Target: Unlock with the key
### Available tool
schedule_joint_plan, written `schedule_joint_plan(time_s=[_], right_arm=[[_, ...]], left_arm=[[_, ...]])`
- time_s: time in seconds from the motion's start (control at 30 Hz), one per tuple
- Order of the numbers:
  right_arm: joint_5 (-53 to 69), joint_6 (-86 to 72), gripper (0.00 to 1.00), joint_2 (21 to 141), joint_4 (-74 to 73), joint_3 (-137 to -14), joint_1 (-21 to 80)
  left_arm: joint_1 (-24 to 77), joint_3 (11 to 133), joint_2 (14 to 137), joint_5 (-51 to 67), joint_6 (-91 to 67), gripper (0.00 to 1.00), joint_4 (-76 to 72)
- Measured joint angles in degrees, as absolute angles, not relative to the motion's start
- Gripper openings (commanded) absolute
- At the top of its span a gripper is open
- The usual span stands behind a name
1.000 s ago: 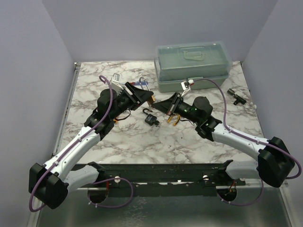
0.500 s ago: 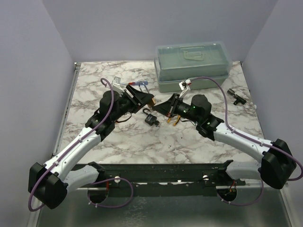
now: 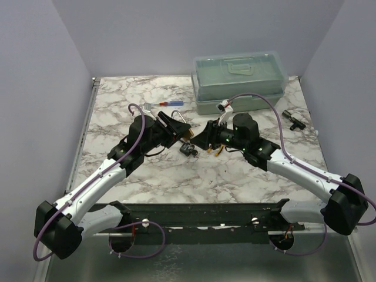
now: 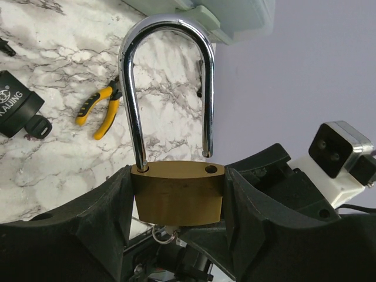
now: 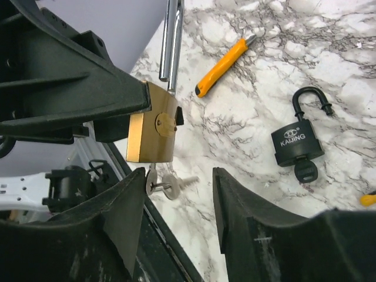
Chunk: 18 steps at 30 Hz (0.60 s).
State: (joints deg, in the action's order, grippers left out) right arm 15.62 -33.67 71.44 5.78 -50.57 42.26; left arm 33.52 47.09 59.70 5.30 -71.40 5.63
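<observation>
My left gripper (image 4: 176, 183) is shut on the body of a brass padlock (image 4: 176, 197), which it holds upright above the table. One end of the chrome shackle (image 4: 167, 35) stands clear of its hole. The key (image 5: 164, 185), a small silver bunch on a ring, hangs from the padlock's underside (image 5: 151, 132). My right gripper (image 5: 178, 176) is open, its fingers on either side of the hanging key and not closed on it. From above, the two grippers (image 3: 179, 132) (image 3: 202, 138) meet at the table's middle.
A black padlock (image 3: 189, 149) with a key in it lies on the marble just below the grippers. Yellow-handled pliers (image 4: 100, 108) lie close by. A green toolbox (image 3: 239, 82) stands at the back, a red-and-blue screwdriver (image 3: 167, 104) to its left, and a small black part (image 3: 292, 119) at the right.
My right gripper has gone from shut to open. Both arms have shifted, which has brought the brass padlock and the right gripper lower above the black padlock.
</observation>
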Motion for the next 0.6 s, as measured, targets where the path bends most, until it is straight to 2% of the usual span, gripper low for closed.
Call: schedule_joint_plan(time_s=[0.23, 0.6], right_arm=[[15.9, -29.3, 0.72, 70.7, 2.0, -51.1, 42.2], [17.1, -27.2, 0.73, 70.8, 1.7, -53.5, 42.2]], left_arm=[[33.5, 47.1, 60.1, 4.9, -72.0, 0.00, 6.3], [33.5, 47.1, 60.4, 4.9, -72.4, 0.00, 6.3]])
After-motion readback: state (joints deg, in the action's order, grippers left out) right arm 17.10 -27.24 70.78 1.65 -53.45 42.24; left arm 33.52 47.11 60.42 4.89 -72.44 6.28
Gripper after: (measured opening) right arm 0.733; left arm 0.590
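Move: Hanging on its ring from the keyhole end of the brass padlock, the key is about 3 cm to the right hand's left, 1 cm ahead and 2 cm lower; the padlock's body lies some 4 cm left and 2 cm ahead. On the table about 15 cm below, the black padlock is roughly 4 cm left and 3 cm ahead, the pliers 9 cm right and 6 cm ahead. From the left hand, the key is about 2 cm back, 2 cm right and 3 cm down. Spreading its fingers from half to about three-quarters open beside the hanging key, the right hand first dips and eases right by barely 1 cm, then rises about 1.5 cm, its fingertips tilting up some 5 degrees. The left hand keeps its grip on the brass padlock's body, sinking about half a centimetre. ##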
